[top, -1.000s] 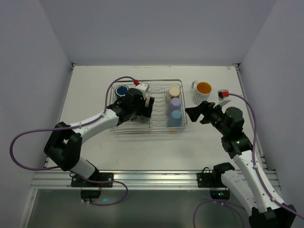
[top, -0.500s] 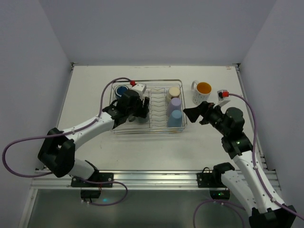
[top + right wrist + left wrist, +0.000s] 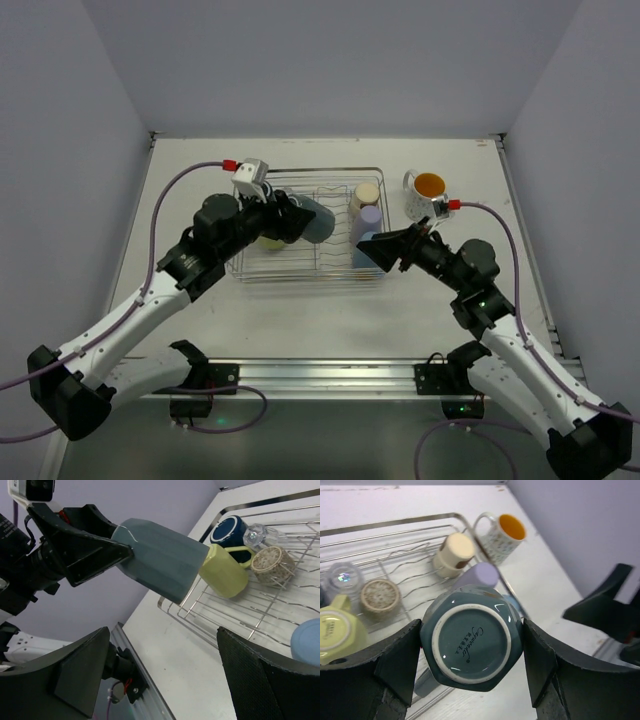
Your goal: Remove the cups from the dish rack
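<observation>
My left gripper [image 3: 303,220] is shut on a teal faceted cup [image 3: 315,220] and holds it on its side, lifted above the dish rack [image 3: 310,277]. In the left wrist view the cup's base [image 3: 471,640] sits between my fingers [image 3: 540,660]. My right gripper [image 3: 385,248] is open and empty at the rack's right end, facing the teal cup [image 3: 160,557]. In the rack stand cream [image 3: 367,193], lavender [image 3: 370,215], yellow-green [image 3: 225,570], dark blue [image 3: 230,530], clear glass [image 3: 260,532], a woven-looking one [image 3: 272,560] and light blue [image 3: 307,640] cups.
A white mug with an orange inside [image 3: 425,190] stands on the table just right of the rack's far corner. Bare white table [image 3: 330,320] lies in front of the rack. Walls close the table on the left, back and right.
My left gripper has lifted the teal cup out of the rack and tipped it on its side. My right gripper has moved left toward the rack's right end.
</observation>
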Controlling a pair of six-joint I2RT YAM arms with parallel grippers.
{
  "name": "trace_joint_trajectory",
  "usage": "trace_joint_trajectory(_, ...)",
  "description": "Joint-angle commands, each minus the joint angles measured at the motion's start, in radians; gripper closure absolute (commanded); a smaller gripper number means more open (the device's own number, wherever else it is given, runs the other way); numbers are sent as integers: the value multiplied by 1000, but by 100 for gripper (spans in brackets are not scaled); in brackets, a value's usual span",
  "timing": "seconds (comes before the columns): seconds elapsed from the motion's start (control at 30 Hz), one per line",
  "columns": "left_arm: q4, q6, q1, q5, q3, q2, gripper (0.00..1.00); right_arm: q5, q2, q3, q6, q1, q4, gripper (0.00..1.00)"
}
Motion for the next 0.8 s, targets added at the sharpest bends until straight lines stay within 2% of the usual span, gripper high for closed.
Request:
trace_joint_trajectory(0.0, 236, -173, -2, 144, -53, -86, 100, -19, 12, -28, 68, 23, 199, 11)
trace_joint_trajectory(0.17, 372, -302, -2, 226, -124, -141, 100, -16, 28, -42, 105, 60, 239, 12)
trace_joint_trajectory(0.37, 583, -431, -2, 328, -211, -132, 100, -21, 91, -2, 134, 140, 291, 16)
trace_joint_trajectory(0.47, 638, -464, -1, 346, -233, -123, 100, -2, 114, 7, 145, 180, 334, 18)
trace_joint_trajectory(0.57, 697, -494, -1, 363, -254, -120, 100, 7, 139, 7, 167, 204, 402, 21)
trace_joint_trajectory(0.63, 708, -500, -2, 366, -265, -119, 100, 10, 159, 8, 202, 216, 480, 27)
trace_joint_trajectory(0.7, 713, -500, -2, 371, -279, -118, 94, 18, 197, 10, 235, 232, 560, 32)
trace_joint_trajectory(0.77, 713, -498, -2, 371, -288, -125, 82, 25, 225, 11, 252, 243, 603, 44)
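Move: The left hand still holds the teal cup, its mouth towards the right gripper, which waits about 18 cm right and 7 cm back, roughly level; the green mug is some 8 cm ahead, 8 cm left and 20 cm below. From the right hand the teal cup is about 7 cm ahead, 14 cm left, level; the blue cup is roughly 10 cm straight ahead and 20 cm below, the purple cup 7 cm beyond it. Left draws teal cup 7 cm back, turning 35 degrees; right reaches 7 cm left to its rim, part-closing. ##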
